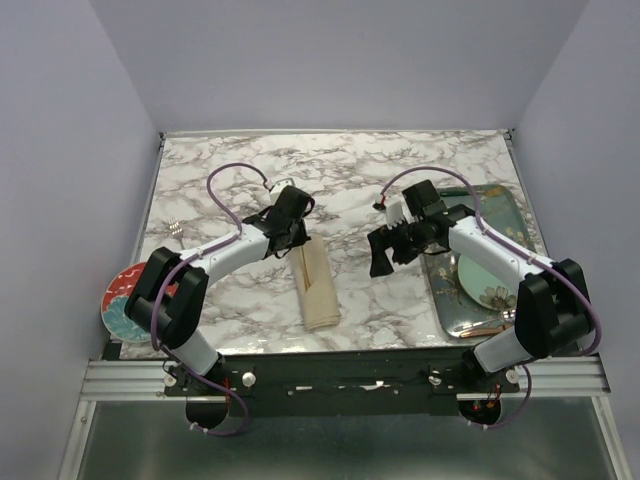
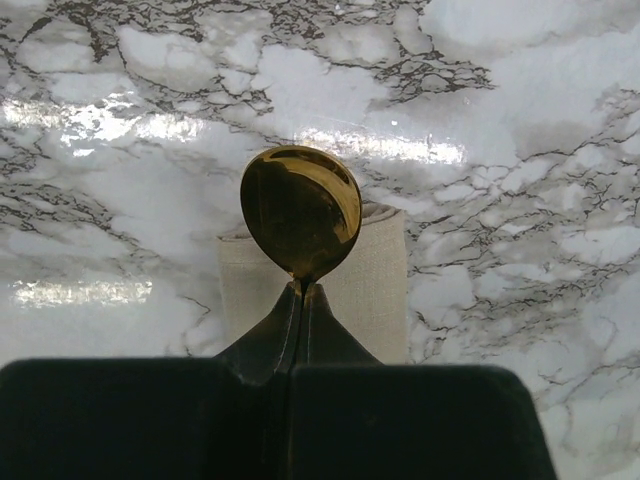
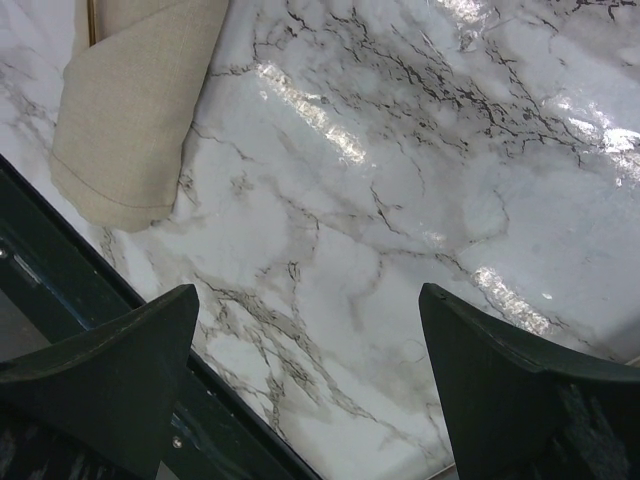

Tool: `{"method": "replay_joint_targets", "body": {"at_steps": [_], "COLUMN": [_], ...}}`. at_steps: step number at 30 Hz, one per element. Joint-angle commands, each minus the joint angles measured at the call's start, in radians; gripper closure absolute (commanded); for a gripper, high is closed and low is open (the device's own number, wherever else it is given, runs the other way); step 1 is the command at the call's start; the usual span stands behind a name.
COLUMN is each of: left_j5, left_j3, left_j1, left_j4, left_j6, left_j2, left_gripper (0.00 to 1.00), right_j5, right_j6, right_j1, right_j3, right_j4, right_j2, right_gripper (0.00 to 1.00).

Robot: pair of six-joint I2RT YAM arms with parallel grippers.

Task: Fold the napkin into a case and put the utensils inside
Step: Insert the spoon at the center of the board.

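The napkin (image 1: 317,288) lies folded as a narrow beige case on the marble table, between the two arms. My left gripper (image 1: 292,238) hangs just over its far end, shut on the neck of the gold spoon (image 2: 300,210). The spoon's round bowl sticks out past the fingertips (image 2: 290,310), above the cloth's end (image 2: 375,290). My right gripper (image 1: 385,258) is open and holds nothing, to the right of the case over bare marble (image 3: 330,260). A thin gold strip (image 3: 90,22) runs along the cloth's edge (image 3: 130,110); I cannot tell whether it is the fork.
A green tray (image 1: 505,215) with a teal flowered plate (image 1: 485,285) stands at the right edge. A red and teal plate (image 1: 122,300) overhangs the table's front left corner. A small metal object (image 1: 177,228) lies at the left. The table's front rail (image 3: 60,250) runs close below the case.
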Motion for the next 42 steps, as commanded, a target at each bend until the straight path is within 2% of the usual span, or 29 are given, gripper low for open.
{"method": "replay_joint_targets", "body": {"at_steps": [1,33,34,39,41,42], "left_j5": [0.004,0.106,0.107,0.113,0.107,0.100], "left_j3": [-0.040,-0.114,-0.117,-0.097,-0.057,-0.040], "left_j1": [-0.007,-0.032,-0.032,-0.032,-0.030,-0.027], "left_j4": [-0.041,-0.121,-0.124,-0.144,-0.168,-0.187], "left_j6": [-0.044,-0.176,-0.182,-0.162,-0.100,-0.075], "left_j2": [-0.039,-0.050,-0.047,-0.043,-0.053,-0.057], "left_gripper": [1.00,1.00,0.99,0.78,0.68,0.66], "right_j5": [-0.037,-0.028,-0.028,-0.031,-0.035,-0.037], "right_j6": [0.040,0.024,0.023,0.020,0.018,0.017], "right_j1": [-0.008,-0.006,-0.008,-0.006,-0.006,-0.008], "right_j3": [-0.007,-0.030,-0.030,-0.023,-0.015,-0.012], "right_j4": [0.052,0.083,0.085,0.083,0.083,0.082], "right_j2": [0.000,0.011,0.011,0.023,0.028,0.031], "right_gripper": [0.00,0.00,0.00,0.00,0.00,0.00]}}
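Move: The left hand holds the spoon by its neck, bowl pointing forward; the mouth of the napkin's fold lies about 9 cm back, 1 cm to the right and 4 cm below. The napkin's middle is roughly 8 cm back, 3 cm right and 5 cm down; the fork lies some 27 cm to the left and level, the red plate 35 cm left and 13 cm back. From the right hand, the mouth lies about 17 cm left, level, and 6 cm below. Keeping its pinch on the spoon's neck, the left hand draws back about 6 cm towards its base while sinking some 4 cm, quickest at first, so the handle, already at the napkin's fold, slides farther in under it and the bowl comes down onto the napkin. Along the way the wrist tips some 15 degrees so the fingers point more steeply down, and at the very end they part about a quarter, one on each side of the handle. ##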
